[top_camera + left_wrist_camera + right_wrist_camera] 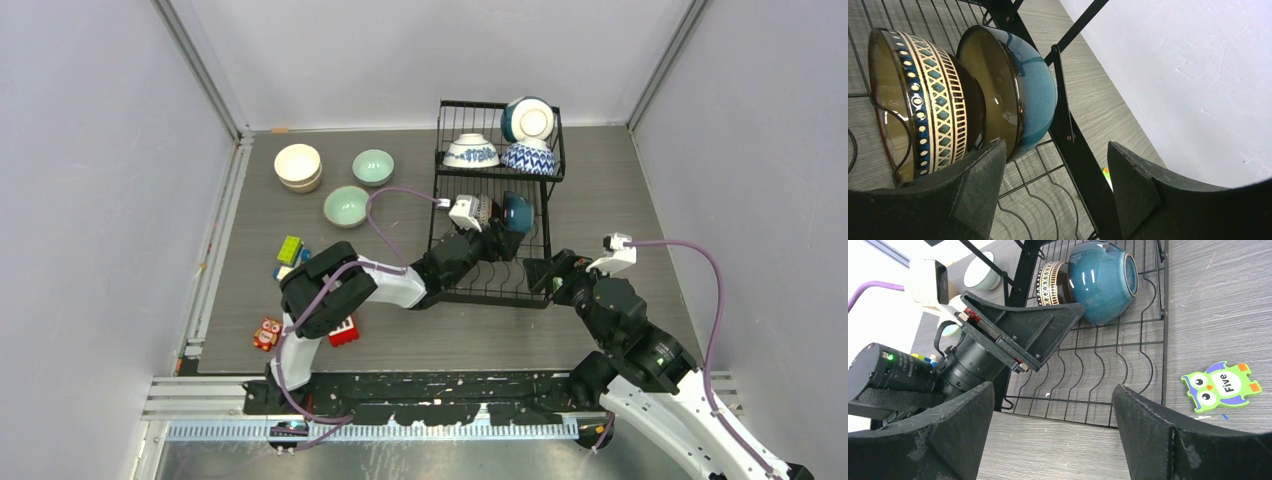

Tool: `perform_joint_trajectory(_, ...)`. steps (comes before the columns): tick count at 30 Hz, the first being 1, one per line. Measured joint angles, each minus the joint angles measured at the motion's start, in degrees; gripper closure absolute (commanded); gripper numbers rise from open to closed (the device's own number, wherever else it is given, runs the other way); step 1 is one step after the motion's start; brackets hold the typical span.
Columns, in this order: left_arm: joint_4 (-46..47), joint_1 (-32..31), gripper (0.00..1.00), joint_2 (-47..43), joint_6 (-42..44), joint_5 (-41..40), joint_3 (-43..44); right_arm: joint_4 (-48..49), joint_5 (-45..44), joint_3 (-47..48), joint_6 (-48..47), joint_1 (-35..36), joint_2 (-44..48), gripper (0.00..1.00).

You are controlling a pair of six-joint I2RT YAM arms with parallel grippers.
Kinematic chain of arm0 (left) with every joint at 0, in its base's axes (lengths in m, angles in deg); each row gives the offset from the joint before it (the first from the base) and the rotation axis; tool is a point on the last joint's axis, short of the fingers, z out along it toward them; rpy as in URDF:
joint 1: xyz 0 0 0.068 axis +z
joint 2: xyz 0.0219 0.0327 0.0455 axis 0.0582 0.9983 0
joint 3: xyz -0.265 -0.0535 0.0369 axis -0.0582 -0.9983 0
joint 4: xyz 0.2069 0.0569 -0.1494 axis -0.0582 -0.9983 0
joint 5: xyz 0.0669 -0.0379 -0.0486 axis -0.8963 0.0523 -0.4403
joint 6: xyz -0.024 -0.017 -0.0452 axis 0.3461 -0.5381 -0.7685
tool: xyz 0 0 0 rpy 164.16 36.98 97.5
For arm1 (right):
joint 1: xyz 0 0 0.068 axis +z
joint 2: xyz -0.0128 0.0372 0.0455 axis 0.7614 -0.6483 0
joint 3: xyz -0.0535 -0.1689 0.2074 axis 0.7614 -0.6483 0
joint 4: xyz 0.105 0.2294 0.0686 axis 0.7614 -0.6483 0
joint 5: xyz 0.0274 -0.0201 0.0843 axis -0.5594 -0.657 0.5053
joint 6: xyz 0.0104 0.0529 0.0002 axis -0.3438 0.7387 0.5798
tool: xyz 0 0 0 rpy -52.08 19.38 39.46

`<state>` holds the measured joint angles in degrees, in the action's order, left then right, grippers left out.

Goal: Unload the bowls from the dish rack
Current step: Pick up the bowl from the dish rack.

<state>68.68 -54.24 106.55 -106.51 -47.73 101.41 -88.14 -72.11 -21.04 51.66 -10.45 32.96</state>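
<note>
The black wire dish rack (447,180) stands at the back centre. Its upper basket holds a white-and-blue bowl (471,152), a blue zigzag bowl (528,157) and a dark teal bowl (527,118) on its side. On the lower tier a brown patterned bowl (923,100) and a teal bowl (1033,90) stand on edge, one against the other. My left gripper (1055,187) is open inside the lower tier, just below these two, with its left finger (980,185) close to the teal bowl's rim. My right gripper (1053,430) is open and empty at the rack's front right corner.
Stacked cream bowls (298,166) and two pale green bowls (373,166) (346,206) sit on the table left of the rack. Toy blocks (290,248) and an owl toy (267,333) lie near the left arm. A green owl tile (1220,386) lies right of the rack.
</note>
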Motion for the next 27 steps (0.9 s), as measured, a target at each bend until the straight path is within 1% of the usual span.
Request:
perform_joint_trajectory(13, 0.0, 2.3, 0.36, 4.0, -1.6, 4.2, 4.7, 0.0, 0.3, 0.0, 0.0, 0.0, 1.2, 0.08)
perform_joint_trajectory(19, 0.0, 3.0, 0.45, 6.0, -2.2, 6.0, 5.7, -0.5, 0.3, 0.0, 0.0, 0.0, 1.7, 0.08)
perform_joint_trajectory(27, 0.3, 3.5, 0.54, 7.2, -3.0, 7.5, 5.7, -1.1, 0.2, 0.0, 0.0, 0.0, 1.7, 0.08)
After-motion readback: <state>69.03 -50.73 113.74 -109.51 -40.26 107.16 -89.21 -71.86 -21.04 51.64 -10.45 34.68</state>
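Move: The blue bowl, on edge in the lower rack, has its middle about 5 cm ahead of the left hand, 2 cm to its right and some 4 cm lower. Left of the blue bowl by roughly 7 cm, and level with it, stands the patterned bowl. For the right hand, waiting open over the near side of the rack, the blue bowl lies about 11 cm ahead, 3 cm left and 9 cm down. Closing in on the near rim of the blue bowl, the left hand first eases about 2 cm forward and 1.5 cm right, then sinks about 2 cm at the rack, so that its two fingers come to stand either side of the rim. The fingers narrow from three-quarters open to about half as they come in; no grip is made yet, and whether a pad touches the rim can't be seen. ##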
